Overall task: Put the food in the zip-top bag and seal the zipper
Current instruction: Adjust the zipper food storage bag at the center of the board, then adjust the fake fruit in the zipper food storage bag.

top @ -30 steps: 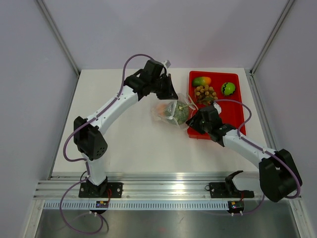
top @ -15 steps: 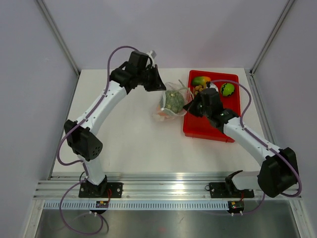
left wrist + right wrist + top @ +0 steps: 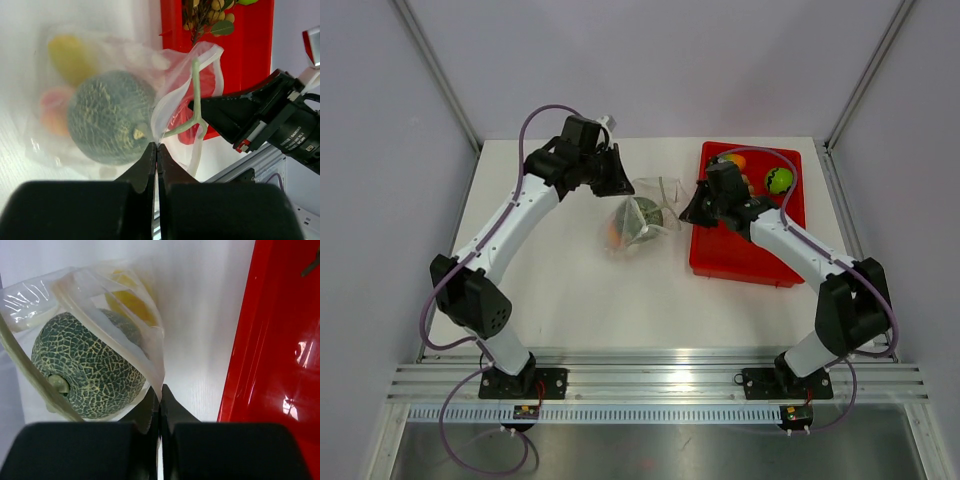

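Note:
The clear zip-top bag [image 3: 640,215] hangs between both grippers over the table. It holds the netted melon [image 3: 646,211], an orange-peach fruit [image 3: 617,234] and a yellow piece [image 3: 131,304]. My left gripper [image 3: 623,186] is shut on the bag's left mouth edge [image 3: 158,144]. My right gripper [image 3: 688,212] is shut on the right mouth edge [image 3: 161,385]. The whitish zipper strip [image 3: 196,95] curves open between them. The mango [image 3: 732,160], longan cluster [image 3: 206,12] and green watermelon [image 3: 779,180] lie in the red tray [image 3: 745,260].
The red tray stands at the right back of the white table [image 3: 570,290], close beside my right gripper. Grey walls and metal posts ring the table. An aluminium rail [image 3: 650,380] runs along the near edge.
Both grippers moved back and leftward with the bag. The bag now hangs farther left of the tray, its mouth stretched wider between them.

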`<state>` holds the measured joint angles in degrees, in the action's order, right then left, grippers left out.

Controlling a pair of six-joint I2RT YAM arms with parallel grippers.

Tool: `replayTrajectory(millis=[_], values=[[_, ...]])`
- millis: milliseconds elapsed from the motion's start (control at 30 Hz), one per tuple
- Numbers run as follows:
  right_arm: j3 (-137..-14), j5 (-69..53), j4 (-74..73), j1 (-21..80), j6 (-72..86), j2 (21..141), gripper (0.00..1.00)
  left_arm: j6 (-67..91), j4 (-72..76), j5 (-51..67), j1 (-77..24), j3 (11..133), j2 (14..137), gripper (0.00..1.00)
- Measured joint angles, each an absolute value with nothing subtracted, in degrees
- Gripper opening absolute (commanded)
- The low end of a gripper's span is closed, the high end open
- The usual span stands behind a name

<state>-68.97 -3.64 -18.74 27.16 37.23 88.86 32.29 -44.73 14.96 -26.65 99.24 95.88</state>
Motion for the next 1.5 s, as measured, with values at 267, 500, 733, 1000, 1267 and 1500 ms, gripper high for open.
replayTrajectory(millis=[267,500,733,1000,1267,1500], values=[[-69.9,-4.2,-19.5,27.2,36.2,84.6,0.0,31.4,-43.6,15.3,-26.6,98.8,92.9,0.0],[-67.4,-4.2,-18.5,27.2,35.8,88.3,0.12,32.6,-39.3,18.0,-27.2,88.9,93.9,0.0],[-65.9,-3.2,-22.0,27.2,33.5,84.2,0.38,33.2,-38.2,19.2,-28.4,87.9,94.1,0.0],[-68.9,-1.4,-24.3,27.2,30.6,76.0,0.47,34.9,-36.4,20.4,-28.5,87.9,94.0,0.0],[-66.9,-7.0,-22.0,28.5,33.8,75.4,0.57,35.8,-36.3,20.4,-29.2,88.9,94.0,0.0],[-61.0,-8.8,-19.7,30.0,37.0,76.5,0.57,36.1,-36.3,20.4,-29.3,89.1,94.0,0.0]])
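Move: The bag's open mouth hangs between the two closed grippers. Its middle is about 6 cm right of and 5 below the left hand, and 6 cm left of and 5 above the right hand, level with both. The melon in the bag lies some 8 cm ahead of the left hand, 3 to its right and 19 below; the peach about 5 ahead, 4 left and 21 down. The red tray's middle is roughly 9 cm ahead of the right hand, 17 right and 15 lower. The loaded bag gets one more quick bounce, both pinching hands bobbing up 2-4 cm and dropping again. As it drops, the right fingers open to over half and let go of the rim. The right hand then climbs about 9 cm, fingertips tipping up, and comes back down, ending some 6 cm nearer its base. The left keeps its pinch, dips about 7 cm from its peak, then eases slightly up and right. ##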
